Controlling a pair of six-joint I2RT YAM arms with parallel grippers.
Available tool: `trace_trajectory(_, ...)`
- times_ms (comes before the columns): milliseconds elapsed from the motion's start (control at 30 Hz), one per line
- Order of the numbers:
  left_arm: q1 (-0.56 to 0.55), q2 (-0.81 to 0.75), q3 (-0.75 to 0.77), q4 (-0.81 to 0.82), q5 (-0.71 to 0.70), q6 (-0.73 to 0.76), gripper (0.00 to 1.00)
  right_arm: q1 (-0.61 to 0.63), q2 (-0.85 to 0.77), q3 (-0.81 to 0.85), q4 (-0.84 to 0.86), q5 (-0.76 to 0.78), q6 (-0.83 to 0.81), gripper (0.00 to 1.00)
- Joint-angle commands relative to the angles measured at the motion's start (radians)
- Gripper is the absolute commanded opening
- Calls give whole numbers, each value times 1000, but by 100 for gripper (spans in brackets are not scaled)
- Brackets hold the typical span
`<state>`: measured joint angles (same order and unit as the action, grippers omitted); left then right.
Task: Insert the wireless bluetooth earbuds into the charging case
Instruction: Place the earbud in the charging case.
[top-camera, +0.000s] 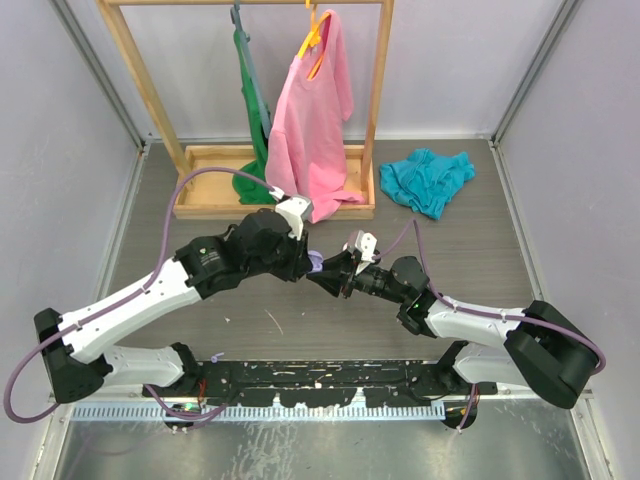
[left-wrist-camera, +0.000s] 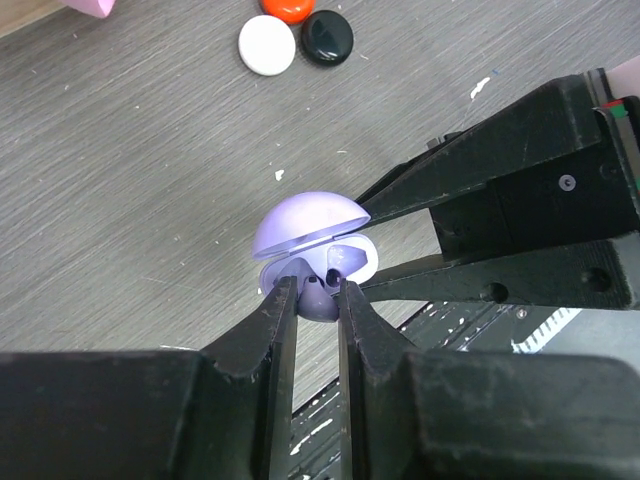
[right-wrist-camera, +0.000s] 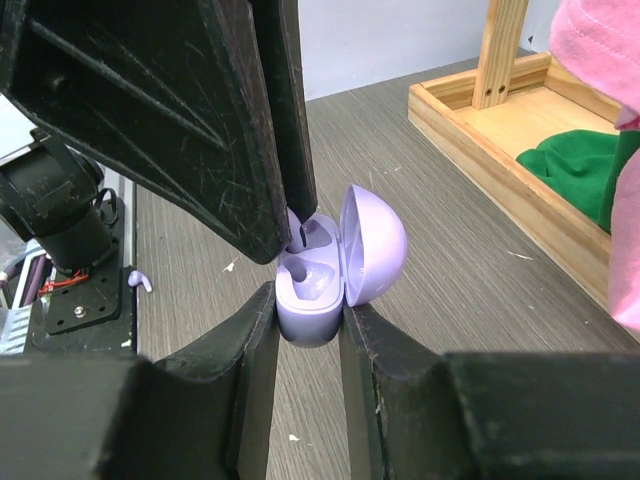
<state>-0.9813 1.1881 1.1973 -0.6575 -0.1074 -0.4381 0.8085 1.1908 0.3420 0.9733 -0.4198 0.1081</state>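
The lilac charging case (right-wrist-camera: 310, 300) is held off the table with its domed lid (right-wrist-camera: 375, 245) swung open, and my right gripper (right-wrist-camera: 310, 315) is shut on its base. One lilac earbud (left-wrist-camera: 320, 297) is pinched in my left gripper (left-wrist-camera: 318, 290), which is shut on it right at the case's opening (left-wrist-camera: 350, 262). In the right wrist view the bud's dark stem (right-wrist-camera: 303, 232) dips into the far well, under the left fingers (right-wrist-camera: 200, 130). The near well looks empty. From above, both grippers meet mid-table around the case (top-camera: 316, 262). Another small lilac stemmed piece (right-wrist-camera: 140, 282) lies on the table.
White (left-wrist-camera: 267, 45), black (left-wrist-camera: 327, 37) and red (left-wrist-camera: 290, 8) round pieces lie together on the table beyond the case. A wooden rack (top-camera: 290, 195) with a pink shirt (top-camera: 310, 120) and a green garment (top-camera: 255, 110) stands at the back. A teal cloth (top-camera: 428, 180) lies to its right.
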Motion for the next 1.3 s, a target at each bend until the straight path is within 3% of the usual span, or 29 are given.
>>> trace_trajectory(0,2,21,23,-13,-9,-10,21,-2,-26,6,86,-1,-1,1)
trace_trajectory(200,2,29,41,-24,-24,-8,45,-1,-26,5,86,0,-2,1)
trace_trajectory(367,2,-13,42,-29,-59,-11,55,-2,-30,2,86,3,-2,1)
trace_trajectory(1267,25,-30,15,-99,-174,-41,54,-2,-35,2,85,1,-4,1)
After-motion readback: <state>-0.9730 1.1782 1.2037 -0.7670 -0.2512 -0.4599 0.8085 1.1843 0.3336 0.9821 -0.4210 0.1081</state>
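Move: The left hand holds the earbud at the open charging case, whose middle is about 1 cm ahead, 2 cm right and 2 cm below. The right hand pinches the case, its middle about 1 cm left of and 1 cm above that hand. From the left hand, the white disc lies some 8 cm ahead, 14 cm right, and the black disc 5 cm ahead, 17 cm right, both roughly 20 cm lower. Left fingers sink about 1 cm, release the earbud, retreat some 3.5 cm left; right hand keeps the case. ##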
